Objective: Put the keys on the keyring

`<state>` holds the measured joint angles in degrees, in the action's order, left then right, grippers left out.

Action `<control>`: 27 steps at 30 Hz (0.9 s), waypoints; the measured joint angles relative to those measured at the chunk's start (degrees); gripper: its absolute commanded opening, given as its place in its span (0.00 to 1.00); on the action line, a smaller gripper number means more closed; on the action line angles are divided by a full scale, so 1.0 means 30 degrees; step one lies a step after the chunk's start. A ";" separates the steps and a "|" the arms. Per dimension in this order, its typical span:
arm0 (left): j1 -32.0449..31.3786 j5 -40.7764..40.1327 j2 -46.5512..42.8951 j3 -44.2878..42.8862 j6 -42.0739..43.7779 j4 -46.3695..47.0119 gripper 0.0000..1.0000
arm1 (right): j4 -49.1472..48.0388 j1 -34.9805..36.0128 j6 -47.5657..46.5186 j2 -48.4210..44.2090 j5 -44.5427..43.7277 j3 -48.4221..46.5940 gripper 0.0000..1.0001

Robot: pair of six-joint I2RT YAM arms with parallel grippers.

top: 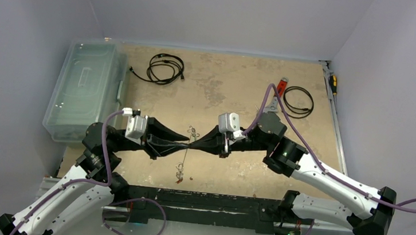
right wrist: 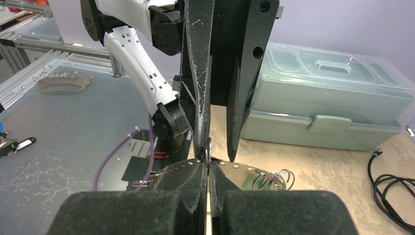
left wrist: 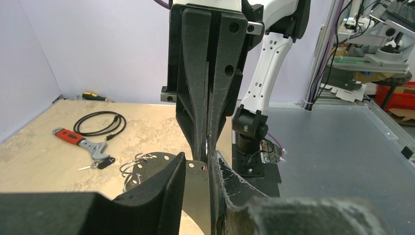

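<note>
Both grippers meet above the middle of the table. The keyring [top: 183,161] [left wrist: 195,188] [right wrist: 244,171] is a flat curved grey metal band with holes, held in the air and edge-on from above. Several small wire rings [right wrist: 275,178] [left wrist: 132,164] hang in its holes. My right gripper [top: 196,143] [right wrist: 208,166] [left wrist: 208,142] is shut at the band's rim, on one small upright ring. My left gripper [top: 187,140] [left wrist: 199,159] [right wrist: 217,149] faces it with its fingers a little apart, straddling that spot and clamping nothing. One key with a black head [left wrist: 104,162] lies on the table beside the wrench.
A red-handled wrench [top: 281,85] [left wrist: 73,137] and a black coiled cable [top: 299,99] lie at the back right. A second cable [top: 165,67] lies at the back. A clear plastic box [top: 84,88] [right wrist: 333,98] stands along the left edge, and a screwdriver [top: 333,83] lies at the right wall.
</note>
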<state>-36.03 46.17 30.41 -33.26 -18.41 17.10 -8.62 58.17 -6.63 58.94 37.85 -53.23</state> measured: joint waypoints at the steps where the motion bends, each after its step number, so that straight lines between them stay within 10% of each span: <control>1: 0.0000 0.0000 0.0000 0.0000 0.0000 0.0000 0.19 | 0.0000 0.0000 0.0015 0.0000 0.0029 0.0000 0.00; 13: 0.0000 -0.0109 -0.0080 -0.0007 0.0291 -0.0160 0.00 | -0.0138 -0.0066 0.0255 0.0160 0.0066 0.0007 0.00; 21: -0.0015 -0.0998 -0.0583 -0.0022 0.1268 -0.1144 0.00 | -0.0933 -0.0051 0.0780 0.0182 0.0197 0.0328 0.45; 27: 0.0000 -0.1588 -0.0889 -0.0022 0.1596 -0.1923 0.00 | -0.1144 -0.0015 0.0860 -0.0051 0.0211 0.0350 0.54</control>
<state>-36.03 41.41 27.75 -33.32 -13.63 11.33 -12.05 58.13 -4.05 58.78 38.48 -52.18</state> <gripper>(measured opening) 0.006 0.497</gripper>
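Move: The small ring through the top edge of the grey keyring plate is in the shut right fingers, about 1 cm to the left hand's right and level with it, between the left hand's parted tips. From the right hand, those left tips are about 1 cm to the left at the same height. The plate hangs below, its middle some 2 cm back and 6 cm down from the left hand. One key bunch is roughly 3 cm ahead and 4 cm down, the other about 8 cm back and 7 cm down. The left fingers shut from about a quarter open and pinch the small ring right beside the right fingertips, which still hold it. Only then does the right hand open to about half and let go, nearly in place. The left hand, keeping its pinch, eases about 1 cm forward and a little left and down, turning some 5 degrees counter-clockwise. ##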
